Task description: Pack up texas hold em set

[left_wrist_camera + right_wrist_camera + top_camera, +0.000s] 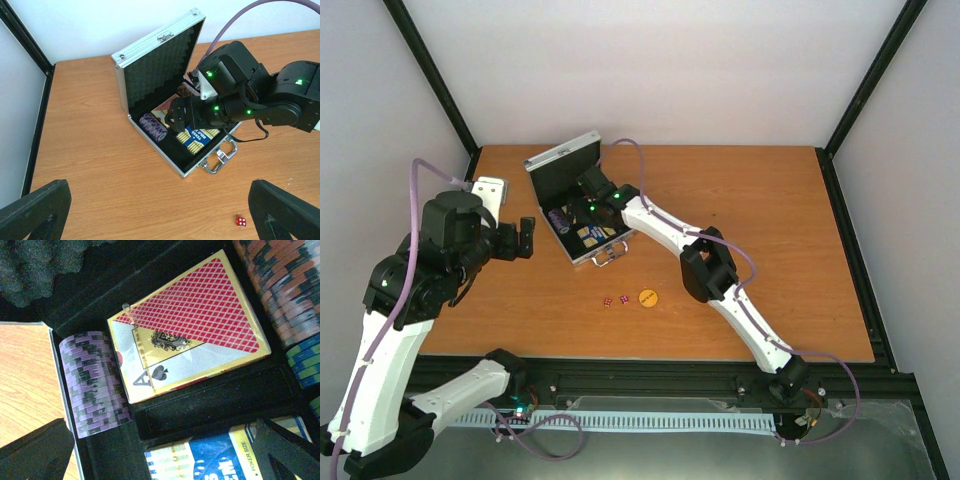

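The silver case (564, 158) stands open at the back left of the table, lid up, handle (221, 156) toward the front. Inside lie a purple chip stack (95, 377), a red card deck (190, 325), a blue card deck (220, 457) and orange and blue chip stacks (285, 290). My right gripper (160, 450) hovers open inside the case above the black slot between the decks, holding nothing. Left of the case, my left gripper (527, 238) is open and empty. Two red dice (614, 300) and the orange round button (648, 298) lie on the table in front of the case.
The right arm (250, 95) stretches across the case's front right side. A black frame rail (650, 375) runs along the near table edge. White walls close in the back and both sides.
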`<state>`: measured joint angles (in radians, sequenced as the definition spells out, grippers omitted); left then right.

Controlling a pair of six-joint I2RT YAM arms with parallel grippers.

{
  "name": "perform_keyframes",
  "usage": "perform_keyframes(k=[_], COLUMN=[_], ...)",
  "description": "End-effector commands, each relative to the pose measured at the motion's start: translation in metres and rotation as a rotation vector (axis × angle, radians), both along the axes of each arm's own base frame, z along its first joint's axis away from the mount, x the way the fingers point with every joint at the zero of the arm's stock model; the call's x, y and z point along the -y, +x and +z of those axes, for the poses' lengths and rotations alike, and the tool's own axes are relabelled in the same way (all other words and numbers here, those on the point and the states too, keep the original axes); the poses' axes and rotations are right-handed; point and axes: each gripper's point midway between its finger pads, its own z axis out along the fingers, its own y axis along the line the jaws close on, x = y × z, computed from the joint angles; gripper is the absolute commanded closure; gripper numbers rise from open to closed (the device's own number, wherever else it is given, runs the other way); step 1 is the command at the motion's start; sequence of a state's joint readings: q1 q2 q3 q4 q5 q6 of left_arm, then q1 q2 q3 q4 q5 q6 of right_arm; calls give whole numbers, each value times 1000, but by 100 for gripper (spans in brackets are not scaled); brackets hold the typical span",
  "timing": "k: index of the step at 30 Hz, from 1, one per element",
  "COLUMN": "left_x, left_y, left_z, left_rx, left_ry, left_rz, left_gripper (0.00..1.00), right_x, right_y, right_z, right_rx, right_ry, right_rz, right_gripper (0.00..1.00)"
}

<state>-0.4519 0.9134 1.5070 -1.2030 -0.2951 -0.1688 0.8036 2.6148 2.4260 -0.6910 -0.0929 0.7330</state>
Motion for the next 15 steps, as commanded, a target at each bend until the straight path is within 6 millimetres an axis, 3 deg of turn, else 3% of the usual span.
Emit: perform_keyframes(k=[1,6,10,15], left_x=[1,3,5,10], left_y=[-1,-2,0,4], left_z=[7,12,13,15], left_rx=[27,37,34,25], left_ry=[-4,-18,-25,-44], left_rz=[-17,-24,-27,-35], left_gripper=[0,0,0,0], right_x=[7,12,33,71], right_y=[-7,-21,-40,-79], right_z=[13,49,76,64], right_rx=[17,59,123,59], right_ry=[-33,-61,-197,-339], right_rz=[62,122,144,201], right_gripper=[0,0,0,0])
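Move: My right hand is open inside the case, low over the blue card box, whose middle lies about 3 cm back and 4 cm right of me. The yellow dealer button is some 22 cm back and 18 cm right, about 3 cm lower. Nearby, the two dice lie roughly 23 cm back, 9 and 13 cm right. The case handle is about 10 cm back and 8 cm right. From my left hand the button is level ahead-wise, about 25 cm right and 33 cm down. With the fingers kept wide open and empty, I lift my right hand out of the case, slowly at first and then quickly, rising some 5 cm while drawing back about 5 cm and a little less to the right. It passes from the cards towards the handle side and the button beyond, the wrist turning about 15 degrees, partly counter-clockwise with its left side dipping. ##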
